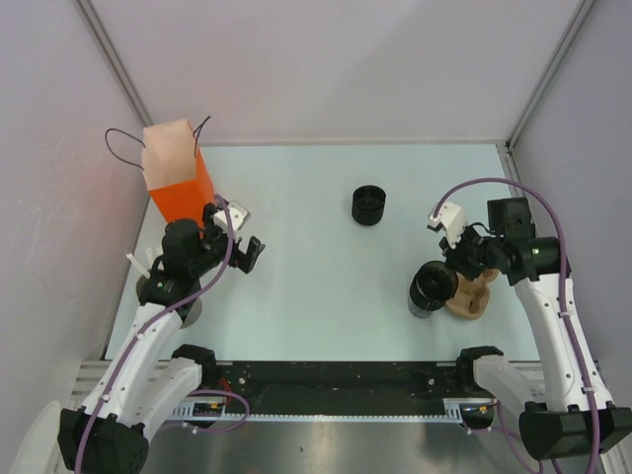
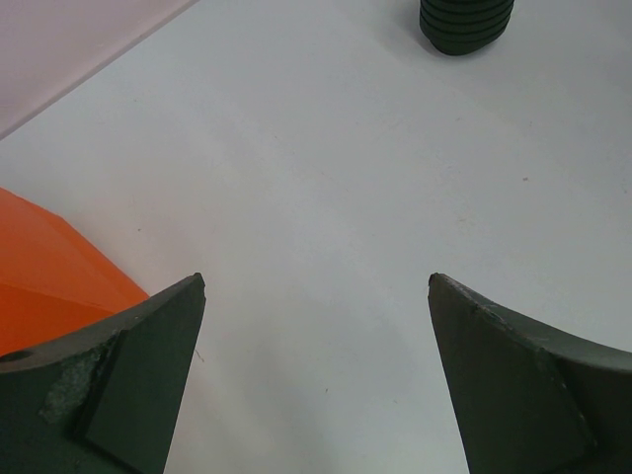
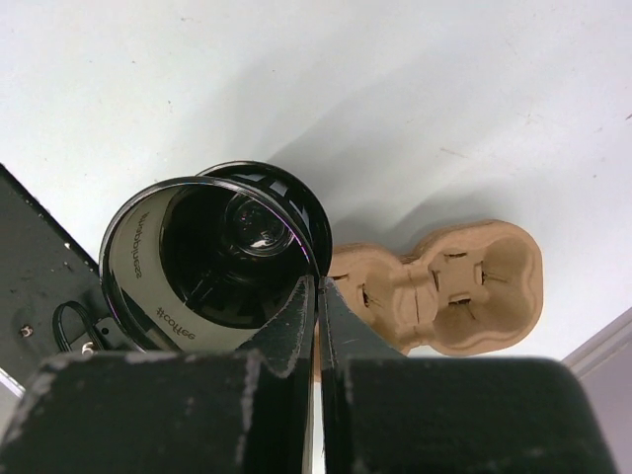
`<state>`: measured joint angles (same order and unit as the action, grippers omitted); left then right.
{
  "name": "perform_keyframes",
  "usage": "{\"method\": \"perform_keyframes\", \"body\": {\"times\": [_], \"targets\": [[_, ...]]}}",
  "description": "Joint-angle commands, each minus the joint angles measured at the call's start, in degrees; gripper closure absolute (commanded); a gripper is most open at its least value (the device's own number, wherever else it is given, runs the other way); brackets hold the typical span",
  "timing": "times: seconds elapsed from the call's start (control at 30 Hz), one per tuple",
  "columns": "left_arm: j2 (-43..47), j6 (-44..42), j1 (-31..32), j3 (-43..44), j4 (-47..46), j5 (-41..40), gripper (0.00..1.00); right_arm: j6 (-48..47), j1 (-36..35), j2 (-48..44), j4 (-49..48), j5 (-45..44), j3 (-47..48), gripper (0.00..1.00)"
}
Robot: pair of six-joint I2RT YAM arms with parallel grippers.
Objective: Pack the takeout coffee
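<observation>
A stack of black cup lids stands upright at mid-table; its ribbed side shows at the top of the left wrist view point(image 2: 464, 25). My left gripper point(image 1: 247, 252) point(image 2: 316, 281) is open over bare table, well short of it, beside the orange paper bag point(image 1: 176, 178) point(image 2: 49, 272). My right gripper point(image 1: 446, 275) point(image 3: 318, 281) is shut on the rim of a black cup point(image 1: 429, 288) point(image 3: 212, 257) printed "#coffee". That cup is tilted next to a brown pulp cup carrier point(image 1: 472, 294) point(image 3: 454, 286).
White straws point(image 1: 138, 262) poke out from under my left arm at the table's left edge. The black front rail point(image 1: 336, 375) runs along the near edge. Walls close in the back and both sides.
</observation>
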<state>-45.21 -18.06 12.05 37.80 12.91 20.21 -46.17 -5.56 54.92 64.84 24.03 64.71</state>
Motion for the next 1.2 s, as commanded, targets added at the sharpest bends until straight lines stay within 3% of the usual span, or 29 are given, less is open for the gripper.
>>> {"method": "perform_keyframes", "body": {"times": [0.0, 0.7, 1.0, 1.17], "targets": [[0.7, -0.5, 0.3, -0.3, -2.0, -0.1, 0.0, -0.6, 0.4, -0.2, 1.8, 1.1, 3.8, 1.0], [1.5, -0.1, 0.2, -0.4, -2.1, 0.1, 0.0, 0.5, -1.6, 1.2, 8.5, -0.7, 17.2, 1.0], [1.5, 0.0, 0.1, -0.4, -2.2, -0.4, 0.0, 4.9, -8.8, 6.9, 8.6, -4.6, 26.2, 1.0], [1.4, 0.2, 0.1, -0.5, -2.6, -1.3, 0.0, 9.9, -17.4, 11.5, 2.9, -9.1, 28.5, 1.0]]}}
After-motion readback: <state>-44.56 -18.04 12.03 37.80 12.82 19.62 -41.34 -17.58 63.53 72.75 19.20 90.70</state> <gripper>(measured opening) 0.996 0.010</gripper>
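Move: The right fingers already pinch the rim of the upper cup, which is partly drawn out of the standing cup. The standing cup's middle is about 3 cm back, 3 cm left and 12 cm below them. The cup carrier lies some 9 cm right and 3 cm ahead, and the black lids about 18 cm ahead and 15 cm left, both roughly 15 cm below. From the left hand, the standing cup is around 37 cm right, 8 cm back and 12 cm below. Keep the right gripper shut on the upper cup's rim and draw the cup up about 10 cm, nearly straight, out of the standing cup. Over the last third, while still rising, swing about 3 cm left and slightly forward, towards the black lids, letting the fingertips tip up some 10 degrees. ##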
